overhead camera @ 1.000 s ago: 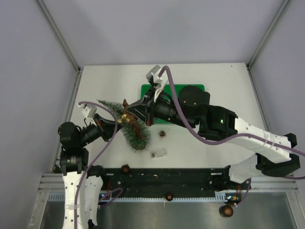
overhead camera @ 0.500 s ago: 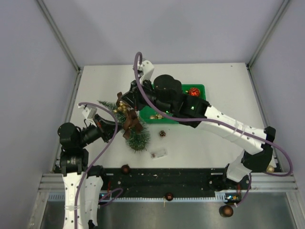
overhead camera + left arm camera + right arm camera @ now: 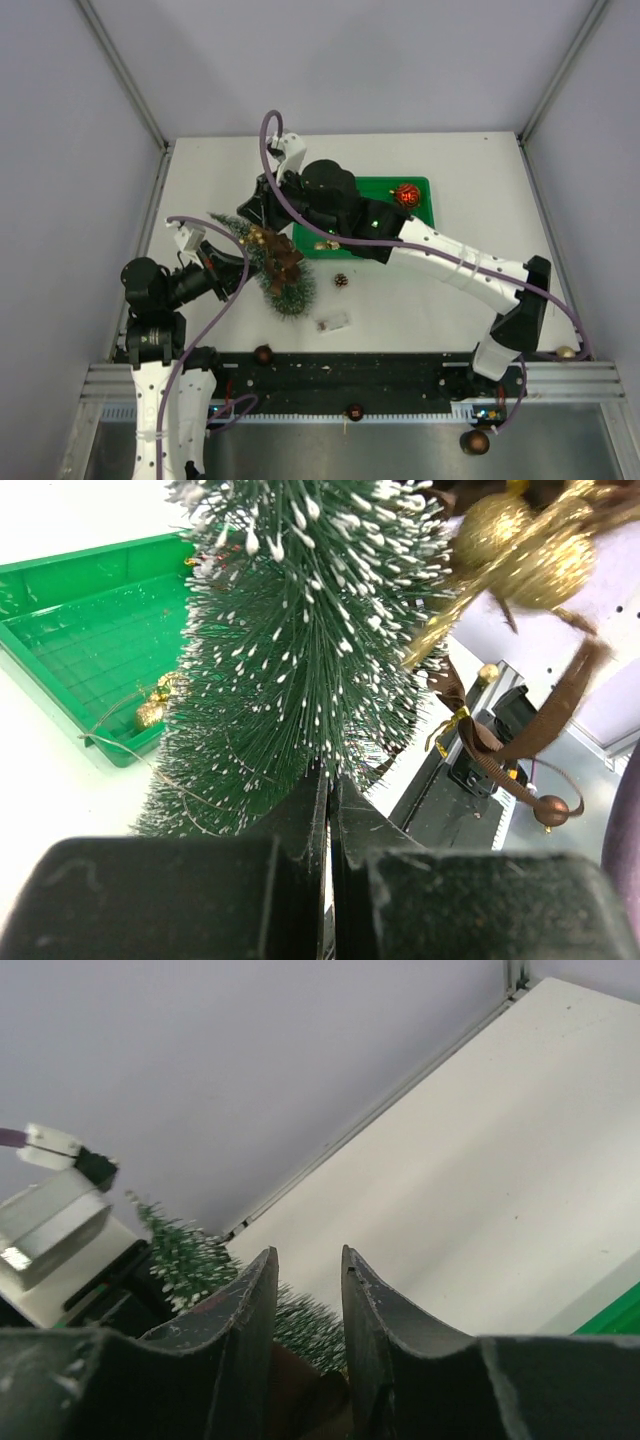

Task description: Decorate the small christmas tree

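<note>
The small christmas tree (image 3: 285,285) leans across the table, bristly green with white tips, and fills the left wrist view (image 3: 300,630). My left gripper (image 3: 234,268) (image 3: 328,775) is shut on its lower branches. A brown ribbon with gold glitter balls (image 3: 272,247) (image 3: 530,545) rests on the tree's middle. My right gripper (image 3: 250,212) (image 3: 308,1260) hovers just above the tree's upper part, open, with nothing between its fingers. The tree (image 3: 185,1255) and a bit of brown ribbon (image 3: 300,1380) show below them.
A green tray (image 3: 420,190) (image 3: 90,630) behind the tree holds a red bauble (image 3: 405,194) and a gold ornament (image 3: 322,243) (image 3: 150,712). A pine cone (image 3: 341,281) and a small clear packet (image 3: 332,321) lie on the table. Brown balls (image 3: 264,353) sit along the front rail.
My right arm swung left from the tree's middle to its upper part and its jaws opened, leaving the brown ribbon with gold balls on the tree. The left arm stayed put.
</note>
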You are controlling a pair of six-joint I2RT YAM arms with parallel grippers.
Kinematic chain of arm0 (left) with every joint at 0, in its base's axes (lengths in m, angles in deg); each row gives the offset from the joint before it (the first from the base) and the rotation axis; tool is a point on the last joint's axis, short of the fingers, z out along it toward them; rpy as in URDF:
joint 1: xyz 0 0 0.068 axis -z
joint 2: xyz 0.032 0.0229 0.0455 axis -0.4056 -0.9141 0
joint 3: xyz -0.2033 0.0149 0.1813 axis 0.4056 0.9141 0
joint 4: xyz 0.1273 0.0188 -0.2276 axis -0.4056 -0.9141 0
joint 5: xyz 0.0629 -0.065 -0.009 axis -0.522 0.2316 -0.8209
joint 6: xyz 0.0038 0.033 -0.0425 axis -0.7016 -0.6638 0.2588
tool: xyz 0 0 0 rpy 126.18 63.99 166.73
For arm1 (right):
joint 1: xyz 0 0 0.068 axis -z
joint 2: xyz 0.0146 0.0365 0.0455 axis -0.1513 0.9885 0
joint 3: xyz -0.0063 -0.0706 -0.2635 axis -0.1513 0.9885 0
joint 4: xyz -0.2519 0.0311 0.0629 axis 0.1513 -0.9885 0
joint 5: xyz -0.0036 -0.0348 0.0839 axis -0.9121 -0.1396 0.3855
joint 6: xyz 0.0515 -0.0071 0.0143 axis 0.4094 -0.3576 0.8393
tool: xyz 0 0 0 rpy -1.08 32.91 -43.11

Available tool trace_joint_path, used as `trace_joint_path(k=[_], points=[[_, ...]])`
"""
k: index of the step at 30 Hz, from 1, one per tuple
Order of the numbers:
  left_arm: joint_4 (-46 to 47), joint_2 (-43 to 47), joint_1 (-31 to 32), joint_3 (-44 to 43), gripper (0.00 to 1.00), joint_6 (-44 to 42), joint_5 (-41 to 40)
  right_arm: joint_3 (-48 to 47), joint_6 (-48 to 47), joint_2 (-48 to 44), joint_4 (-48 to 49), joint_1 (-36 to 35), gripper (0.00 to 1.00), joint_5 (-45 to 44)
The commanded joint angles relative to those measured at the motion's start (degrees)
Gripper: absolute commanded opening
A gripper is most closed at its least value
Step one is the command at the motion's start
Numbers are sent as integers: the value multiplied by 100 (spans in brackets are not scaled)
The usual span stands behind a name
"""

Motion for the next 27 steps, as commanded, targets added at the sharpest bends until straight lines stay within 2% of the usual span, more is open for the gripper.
trace_joint_path(k=[1,4,10,18,27], points=[[391,54,-7,-25,0,-79,235,-228,154,317,267,101,32,131],[400,63,-7,-16,0,-88,279,-202,145,396,293,119,34,-61],[400,19,-7,-8,0,-141,279,-219,224,388,118,391,58,-343],[339,1,-7,63,0,-237,200,202,40,-516,83,751,74,-685],[330,-78,-7,89,0,-238,156,1098,-110,-1703,-128,1024,78,-1327]])
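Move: The gold-and-brown bow ornament lies on the tree just by the right hand's part-open fingers, its middle about 5 cm back, 5 cm to the right and 4 cm below. The green bin's middle is some 15 cm ahead, 22 cm to the right and 37 cm below; a pine cone on the table sits roughly 2 cm ahead and 17 cm right, equally low. From the left hand the ornament is level fore and aft, about 6 cm right and 6 cm above. Down and slightly left first, by about 4 cm, then forward past the gold-and-brown ornament, the right hand opens its fingers from roughly a third to over three quarters. It then swings about 12 cm to the right, away from the tree, rising again and turning nearly 20 degrees clockwise. The left hand keeps its shut fingers at the tree. ##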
